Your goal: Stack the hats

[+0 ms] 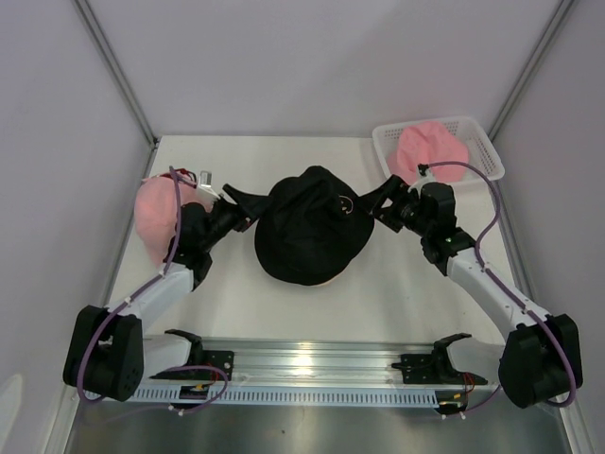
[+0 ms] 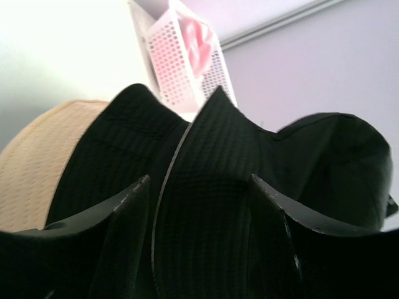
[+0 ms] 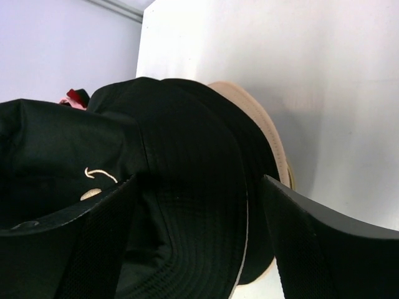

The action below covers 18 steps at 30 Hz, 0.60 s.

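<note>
A black bucket hat (image 1: pixel 312 227) lies mid-table on top of a tan hat (image 2: pixel 37 168), whose brim shows as a thin rim (image 3: pixel 268 124). My left gripper (image 1: pixel 248 203) is at the black hat's left brim; in the left wrist view its jaws (image 2: pixel 199 180) are open, astride a raised fold of that brim. My right gripper (image 1: pixel 378 203) is at the right brim, open (image 3: pixel 199 180) with black fabric between its fingers, near the small white logo (image 3: pixel 100 174). A pink hat (image 1: pixel 156 218) lies at the left under my left arm. Another pink hat (image 1: pixel 430 147) sits in the basket.
The white mesh basket (image 1: pixel 482 142) stands at the back right corner. A bit of red fabric (image 1: pixel 189 177) shows behind the left pink hat. Grey walls close in the table at the back and both sides.
</note>
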Each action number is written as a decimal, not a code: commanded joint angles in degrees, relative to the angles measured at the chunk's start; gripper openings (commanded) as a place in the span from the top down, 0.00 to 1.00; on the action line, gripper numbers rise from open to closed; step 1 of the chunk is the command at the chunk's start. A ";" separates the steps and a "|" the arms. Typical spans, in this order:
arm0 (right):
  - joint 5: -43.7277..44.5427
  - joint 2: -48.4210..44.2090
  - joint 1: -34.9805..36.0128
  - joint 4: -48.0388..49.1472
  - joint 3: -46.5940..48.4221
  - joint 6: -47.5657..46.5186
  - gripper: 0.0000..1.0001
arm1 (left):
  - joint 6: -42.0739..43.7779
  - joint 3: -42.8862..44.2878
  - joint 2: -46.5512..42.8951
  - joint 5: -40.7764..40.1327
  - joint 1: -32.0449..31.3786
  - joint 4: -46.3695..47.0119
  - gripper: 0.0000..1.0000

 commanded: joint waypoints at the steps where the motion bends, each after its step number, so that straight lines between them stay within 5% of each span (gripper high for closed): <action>1: -0.02 1.39 1.60 4.77 0.12 1.31 0.19 | -1.50 -0.64 0.87 3.53 0.49 8.56 0.34; 7: 0.33 4.30 3.18 6.00 0.47 1.49 0.31 | -0.80 -1.35 0.43 3.98 0.58 9.36 0.48; 10: 0.94 5.09 3.53 6.09 0.91 1.31 0.38 | -0.62 -1.52 -0.01 3.54 0.66 8.84 0.67; 13: 1.56 5.00 3.71 5.92 0.91 1.57 0.44 | 0.16 -2.05 -1.41 1.78 0.84 6.91 0.97; 18: 3.14 3.60 3.97 4.86 0.82 1.75 0.66 | 2.62 -2.32 -6.68 -0.42 0.93 -0.19 0.99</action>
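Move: The black hat lies between the hands, its near edge already between each pair of open fingers. Its middle is some 13 cm to the left hand's right, 4 cm back and 5 cm below. From the right hand it is about 14 cm left, 4 cm back, 5 cm below. The pink hat stands roughly 23 cm left of the left hand, 1 cm back; the white basket about 17 cm right of the right hand and 16 cm ahead, both some 10 cm lower. The left fingers shut fully on the black hat's left edge, pinching the cloth while that hand rises about 1 cm and eases back about as much at the end. Meanwhile the right hand pushes in leftward over the hat's right edge by about 2.5 cm and sinks nearly 2 cm, its fingers narrowing from wide open to under half around the cloth. ##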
